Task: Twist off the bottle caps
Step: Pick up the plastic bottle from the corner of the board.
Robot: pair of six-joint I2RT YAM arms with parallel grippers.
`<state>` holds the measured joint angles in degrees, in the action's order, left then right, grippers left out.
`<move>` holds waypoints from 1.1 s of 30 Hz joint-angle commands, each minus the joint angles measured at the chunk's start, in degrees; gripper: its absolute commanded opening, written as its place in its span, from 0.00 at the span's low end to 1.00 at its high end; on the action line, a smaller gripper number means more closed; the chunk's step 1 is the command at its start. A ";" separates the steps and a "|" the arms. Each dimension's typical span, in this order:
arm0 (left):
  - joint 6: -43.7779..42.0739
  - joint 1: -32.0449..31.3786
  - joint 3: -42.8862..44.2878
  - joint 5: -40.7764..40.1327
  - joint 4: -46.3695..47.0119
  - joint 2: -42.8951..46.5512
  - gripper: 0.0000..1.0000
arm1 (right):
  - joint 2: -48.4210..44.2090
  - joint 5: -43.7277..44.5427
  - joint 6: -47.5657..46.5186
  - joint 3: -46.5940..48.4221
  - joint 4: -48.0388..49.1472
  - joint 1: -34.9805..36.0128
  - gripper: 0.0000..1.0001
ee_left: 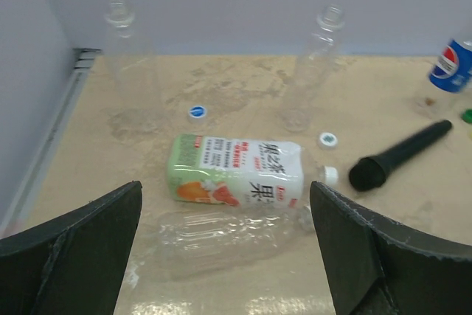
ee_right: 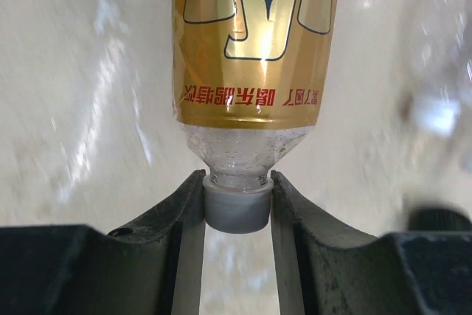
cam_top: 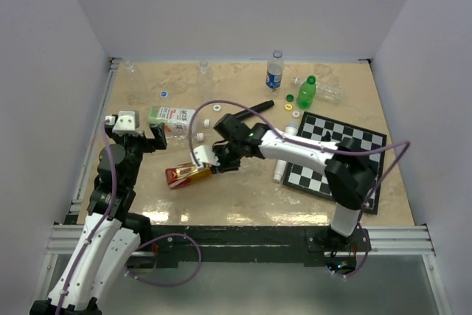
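A bottle with a gold and red label point(ee_right: 251, 42) is held up off the table, also seen in the top view as the gold-red bottle point(cam_top: 184, 175). My right gripper point(ee_right: 236, 201) is shut on its grey-white cap point(ee_right: 236, 210), one finger on each side. The right gripper point(cam_top: 209, 161) sits at the bottle's right end. My left gripper point(ee_left: 225, 204) is open and hovers above a clear bottle point(ee_left: 221, 234) lying flat. Just beyond it lies a green-and-white labelled bottle point(ee_left: 236, 171) with a white cap point(ee_left: 330, 175). The left gripper point(cam_top: 135, 138) holds nothing.
Two clear bottles with no caps stand at the back point(ee_left: 122, 42) point(ee_left: 317, 57). Loose caps lie about, one blue point(ee_left: 196, 111), one white point(ee_left: 327, 139). A black microphone point(ee_left: 398, 154), a Pepsi bottle point(cam_top: 275, 70), a green bottle point(cam_top: 307, 91) and a chessboard point(cam_top: 339, 160) lie to the right.
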<state>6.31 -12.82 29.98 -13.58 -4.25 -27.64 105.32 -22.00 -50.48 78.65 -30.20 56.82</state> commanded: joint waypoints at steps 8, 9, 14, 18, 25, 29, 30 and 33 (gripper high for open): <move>-0.77 -0.10 6.58 44.58 5.13 -14.27 1.00 | -21.89 -3.05 -11.83 -11.50 -7.77 -13.92 0.05; -0.16 -0.10 7.46 46.70 4.87 -16.03 1.00 | -23.13 -2.35 -11.92 -12.37 -7.69 -14.27 0.05; 1.78 -1.50 11.68 57.60 4.34 -24.38 1.00 | -29.46 1.52 -12.54 -16.33 -6.72 -14.72 0.06; 1.43 -4.75 13.88 61.39 0.74 -30.53 1.00 | -34.12 3.54 -13.77 -17.92 -7.16 -14.89 0.06; -2.08 -11.78 16.25 62.63 -5.15 -38.19 0.99 | -37.99 5.12 -14.82 -19.15 -8.56 -14.98 0.06; -3.14 -13.72 16.25 64.03 -5.94 -39.68 0.99 | -39.13 5.48 -15.35 -19.50 -9.70 -14.89 0.06; -3.23 -13.98 16.17 64.82 -5.77 -39.95 0.99 | -39.22 5.39 -15.53 -19.41 -10.05 -14.89 0.06; -3.23 -14.78 15.99 66.31 -5.77 -40.74 0.99 | -38.96 4.69 -15.96 -18.98 -10.85 -14.89 0.06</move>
<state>4.71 -26.65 43.83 48.60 -10.00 -67.75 67.48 -17.32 -65.19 59.11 -40.14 41.98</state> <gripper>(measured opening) 0.994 0.373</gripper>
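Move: The red-and-gold plastic bottle, already held by its cap in the right gripper, has its middle about 14 cm right of the left hand, 8 cm back and 16 cm below. From the left hand, a clear bottle lies 12 cm ahead and 3 cm right, the labelled bottle 21 cm ahead and 4 cm right, both some 22 cm down. From the right hand, the bottle's middle is 9 cm left and 2 cm back, level with it; the white tube is 29 cm right, 11 cm ahead, 7 cm below. Swing the open left gripper about 23 cm right towards the bottle's base, sinking 8 cm and drawing back 6, while turning the wrist some 75 degrees clockwise and tipping the fingers down, so they face the base; don't close yet. Meanwhile keep the right fingers pinched on the cap and carry the bottle right, towards the white tube, and up. ##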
